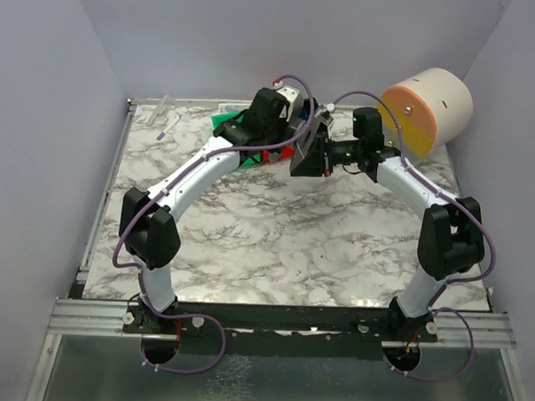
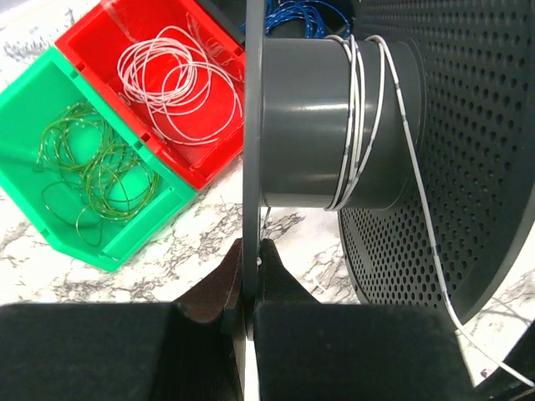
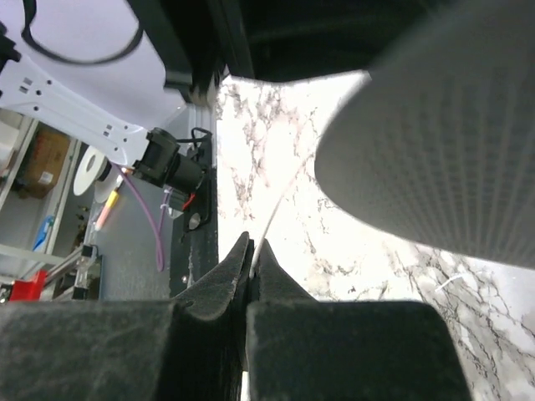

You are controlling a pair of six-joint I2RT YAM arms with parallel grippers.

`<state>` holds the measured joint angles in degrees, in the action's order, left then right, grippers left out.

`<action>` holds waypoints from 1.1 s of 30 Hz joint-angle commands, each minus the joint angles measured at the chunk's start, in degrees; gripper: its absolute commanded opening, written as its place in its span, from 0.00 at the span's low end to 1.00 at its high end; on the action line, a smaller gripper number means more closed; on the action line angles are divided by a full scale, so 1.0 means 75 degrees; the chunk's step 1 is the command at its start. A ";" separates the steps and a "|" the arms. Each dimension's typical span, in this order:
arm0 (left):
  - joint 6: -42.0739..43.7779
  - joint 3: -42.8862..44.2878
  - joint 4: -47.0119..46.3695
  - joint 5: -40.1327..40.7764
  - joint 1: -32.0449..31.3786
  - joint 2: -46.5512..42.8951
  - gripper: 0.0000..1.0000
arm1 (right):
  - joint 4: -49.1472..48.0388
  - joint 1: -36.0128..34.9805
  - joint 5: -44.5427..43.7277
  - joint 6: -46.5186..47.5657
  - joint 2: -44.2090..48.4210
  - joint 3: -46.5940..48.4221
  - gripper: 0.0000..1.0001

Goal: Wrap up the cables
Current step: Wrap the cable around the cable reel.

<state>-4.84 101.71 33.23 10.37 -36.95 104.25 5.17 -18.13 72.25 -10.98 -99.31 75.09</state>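
My left gripper is shut on the thin flange of a dark grey spool. A white cable makes a few turns round the spool's hub and runs off down to the right. My right gripper is shut on that white cable, which rises toward the spool's perforated flange. Loose coils lie in bins: a whitish cable in the red bin, a green cable in the green bin. A blue cable shows behind the hub. In the top view the spool sits between both wrists.
The green bin and red bin sit at the back of the marble table, under the left arm. A large cream and orange cylinder stands at the back right. A small pen-like item lies at the back left.
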 commanded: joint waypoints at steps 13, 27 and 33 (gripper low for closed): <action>-0.1446 -0.0889 -0.1574 -0.2711 0.1492 -0.1557 0.00 | 0.0469 -0.0471 -0.2808 0.0689 -0.0306 -0.0198 0.00; -0.1993 -0.1164 -0.1819 -0.2200 0.2056 -0.1765 0.00 | 0.0468 -0.1066 -0.4916 0.0569 -0.0663 -0.0291 0.00; -0.1807 -0.1303 -0.1967 -0.3905 0.2210 -0.1937 0.00 | 0.0342 -0.0636 -0.5799 0.0082 -0.0877 -0.0335 0.01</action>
<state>-18.31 92.14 25.06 -8.08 -20.95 94.02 8.51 -25.58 36.42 -7.27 -103.92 73.91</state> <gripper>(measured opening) 0.021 0.006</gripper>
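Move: The left hand holds the near rim of the reel, whose middle lies about 4 cm ahead, 5 cm right and 3 cm lower. From that hand the red box is some 8 cm ahead and 5 cm left, the green box 6 ahead and 15 left, both about 20 cm down. The right hand pinches the cable; the reel's middle is roughly 9 cm ahead of it, level sideways and in height. Left hand carries the reel 7 cm left, rising, tilting; right hand keeps pinching cable, sinking 10 cm and forward. ##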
